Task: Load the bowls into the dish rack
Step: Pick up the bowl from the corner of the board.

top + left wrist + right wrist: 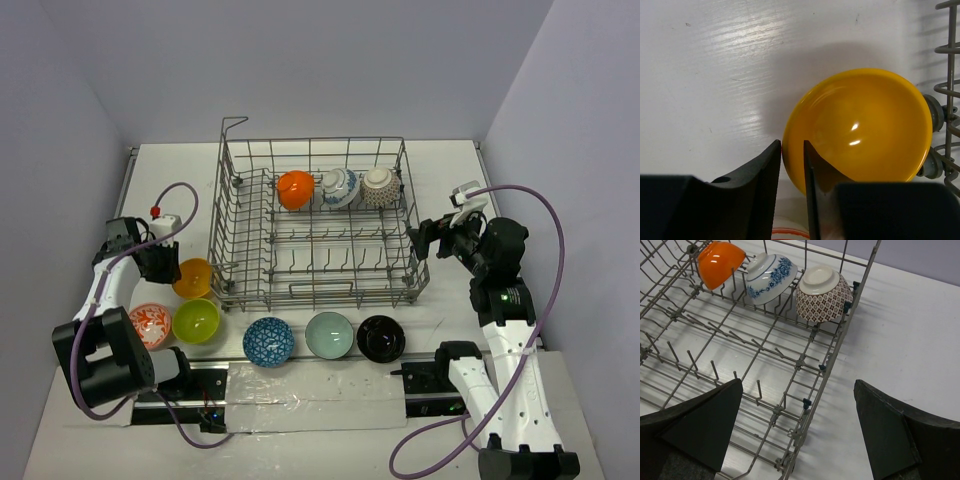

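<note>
My left gripper is closing on the near rim of the yellow bowl, one finger inside and one outside. The bowl rests on the table beside the dish rack's left wall. In the rack's back row an orange bowl, a blue-patterned bowl and a brown-patterned bowl stand on edge. At the rack's right side my right gripper hangs wide open and empty.
Along the table's near edge sit a red-and-white bowl, a lime green bowl, a blue bowl, a pale teal bowl and a black bowl. The red-and-white bowl's rim shows under my left fingers.
</note>
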{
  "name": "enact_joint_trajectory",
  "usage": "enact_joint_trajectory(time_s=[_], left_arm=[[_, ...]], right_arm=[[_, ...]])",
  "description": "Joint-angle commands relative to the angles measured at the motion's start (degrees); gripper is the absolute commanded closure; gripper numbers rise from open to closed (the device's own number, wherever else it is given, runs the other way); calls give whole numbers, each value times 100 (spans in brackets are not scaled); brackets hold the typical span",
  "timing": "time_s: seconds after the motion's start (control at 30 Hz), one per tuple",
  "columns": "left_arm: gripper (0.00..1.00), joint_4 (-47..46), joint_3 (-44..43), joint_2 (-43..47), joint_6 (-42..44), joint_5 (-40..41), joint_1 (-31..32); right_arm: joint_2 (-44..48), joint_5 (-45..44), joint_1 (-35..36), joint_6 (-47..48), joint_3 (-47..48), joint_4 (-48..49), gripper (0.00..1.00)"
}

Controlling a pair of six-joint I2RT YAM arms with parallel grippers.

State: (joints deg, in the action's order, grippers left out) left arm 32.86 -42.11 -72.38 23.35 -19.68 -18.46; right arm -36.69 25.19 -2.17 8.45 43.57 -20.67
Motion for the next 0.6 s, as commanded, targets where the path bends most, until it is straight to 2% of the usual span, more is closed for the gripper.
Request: enact_joint_trajectory(time_s=[0.0, 0.2, 0.33, 0.43, 0.57], left_arm=[[71, -201, 62, -57, 161, -194, -44], [73, -271, 89, -119, 170, -142, -70], [79, -298, 98, -136, 178, -150, -79], [86, -315, 97, -145, 170, -115, -88], [100, -333, 62, -171, 117, -80, -88]], right_arm=[[21, 83, -29, 60, -33, 159, 0], [4, 74, -46, 87, -51, 168, 0], [4, 65, -37, 96, -68, 177, 0], [4, 82, -37, 96, -68, 168, 0], [-5, 91, -37, 87, -68, 159, 0]])
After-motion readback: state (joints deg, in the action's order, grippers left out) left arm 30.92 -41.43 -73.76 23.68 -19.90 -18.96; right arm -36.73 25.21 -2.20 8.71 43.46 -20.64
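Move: The yellow bowl's middle is about 4 cm to the left hand's right, level with it and roughly 3 cm below, with the bowl's left rim already between the parted fingertips. The lime bowl sits some 10 cm back and 5 cm right, the red-patterned bowl about 12 cm back and 6 cm left, and the dish rack's near left corner about 5 cm back and 11 cm right. From the right hand, the yellow bowl is about 53 cm left, level, and 23 cm below. The left hand closes its fingers on the left rim of the yellow bowl, one fingertip inside and one outside, from about a third open to nearly shut, until they pinch the bowl's wall. As they close it sinks just under 1 cm and then stays at that height, fingers still slanting down and forward, with no wrist turn to speak of and no lift yet. ##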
